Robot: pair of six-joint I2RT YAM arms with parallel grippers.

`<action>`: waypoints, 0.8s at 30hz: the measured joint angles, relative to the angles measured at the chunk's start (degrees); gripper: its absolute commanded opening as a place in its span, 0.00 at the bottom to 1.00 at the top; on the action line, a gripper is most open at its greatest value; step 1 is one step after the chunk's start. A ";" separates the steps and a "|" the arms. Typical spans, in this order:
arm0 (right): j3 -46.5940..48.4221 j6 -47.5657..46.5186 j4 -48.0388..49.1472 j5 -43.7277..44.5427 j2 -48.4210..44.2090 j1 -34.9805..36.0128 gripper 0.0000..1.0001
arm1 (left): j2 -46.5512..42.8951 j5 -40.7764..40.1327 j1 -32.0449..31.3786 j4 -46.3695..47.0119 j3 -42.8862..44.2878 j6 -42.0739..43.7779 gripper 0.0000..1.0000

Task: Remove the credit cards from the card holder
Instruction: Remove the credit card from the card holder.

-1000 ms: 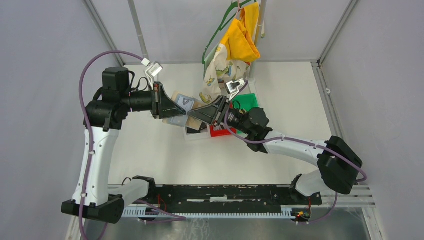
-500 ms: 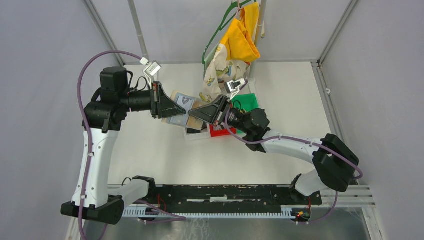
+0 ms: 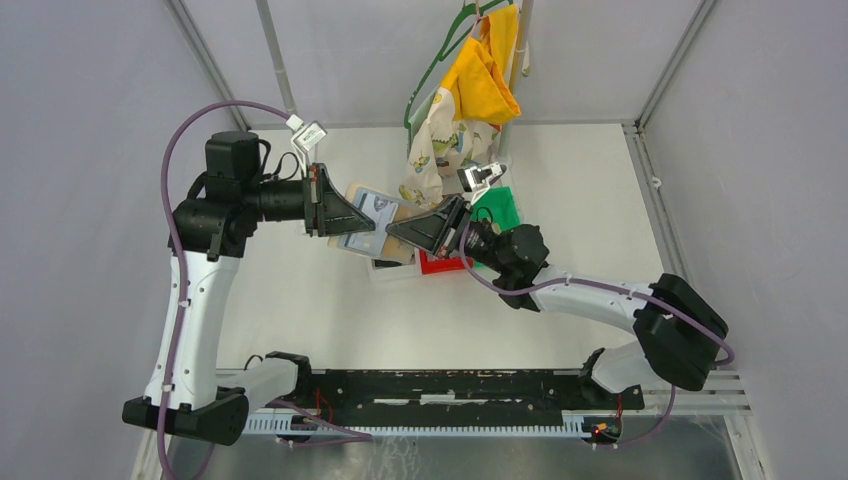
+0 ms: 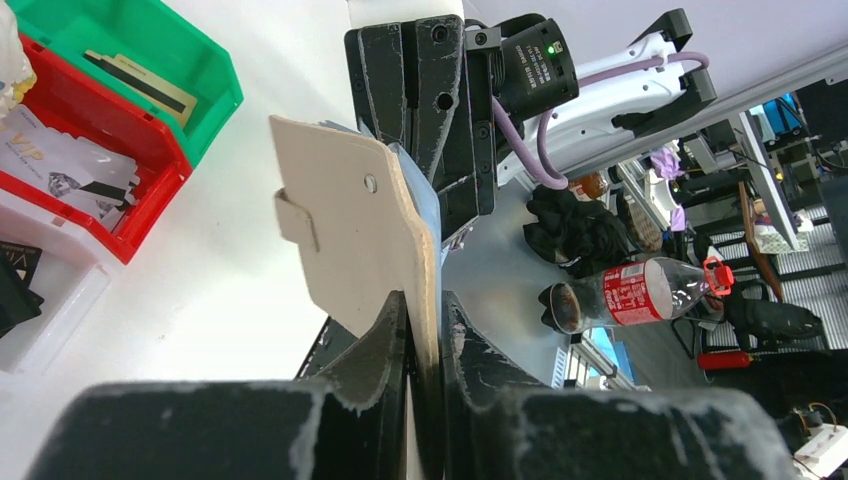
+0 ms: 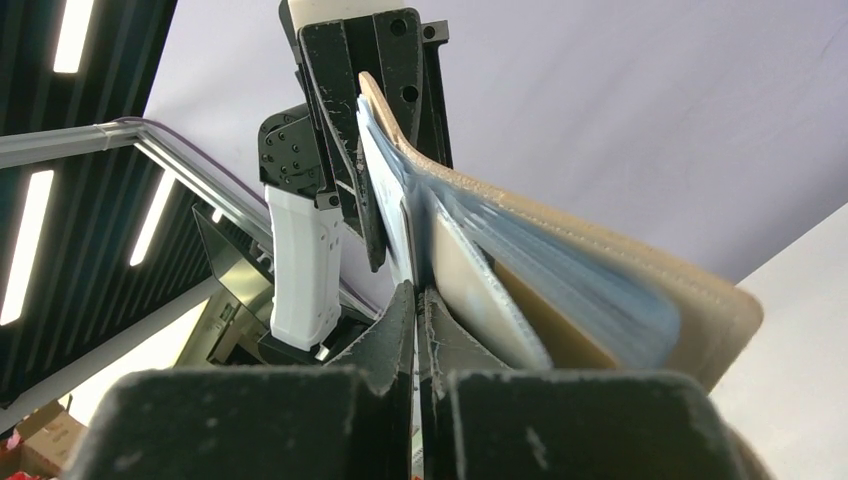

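The tan card holder (image 3: 372, 215) hangs open in the air above the bins. My left gripper (image 3: 362, 224) is shut on its tan cover (image 4: 350, 220), which stands edge-on between the fingers (image 4: 395, 330). From the right, my right gripper (image 3: 393, 232) meets the holder's clear sleeves (image 5: 600, 290), jaws shut. A thin pale edge runs down to the tips (image 5: 417, 292); I cannot tell whether it is a sleeve or a card. Credit cards lie in the bins: a white one (image 4: 60, 165) in the red bin, a tan one with a dark stripe (image 4: 140, 85) in the green.
Green bin (image 4: 200, 110), red bin (image 4: 150, 200) and white bin (image 4: 60, 310) stand side by side under the grippers. Yellow and patterned clothes (image 3: 470, 90) hang on a hanger at the back. White table (image 3: 330, 310) spreads in front.
My right gripper's jaws closed at the holder's sleeves and the arm drew slightly right. The left gripper tightened a little and the holder shifted with it.
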 measured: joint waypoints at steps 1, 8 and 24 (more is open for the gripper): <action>-0.09 -0.07 -0.13 -0.02 -0.22 0.00 0.00 | 0.00 0.04 0.00 0.04 0.00 -0.02 0.10; -0.87 -0.66 -1.18 0.33 -1.77 0.11 0.00 | 0.00 0.39 -0.44 0.59 0.00 -2.56 0.18; 0.94 1.14 1.22 -0.02 -0.76 -0.11 0.34 | -1.73 2.54 -0.42 7.76 -1.20 -8.35 0.08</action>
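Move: The card holder with the credit cards is gripped by both hands. Its middle lies about 3 cm left of the right fingertips, 1 cm ahead and 1 cm higher, and barely 1 cm right of the left fingertips. On the table some 35 cm below the right hand, the red tray is about 13 cm ahead and 9 cm right. The white tray is about 12 cm ahead and 1 cm right. The right fingertips, still pinching the edge of a pocket page, ease about half a centimetre right and slightly back, then let go, opening to about a third around the page edge as the hand rises some 1.5 cm. The left hand keeps its grip on the holder, lifting it about 2 cm with a slight tilt. ##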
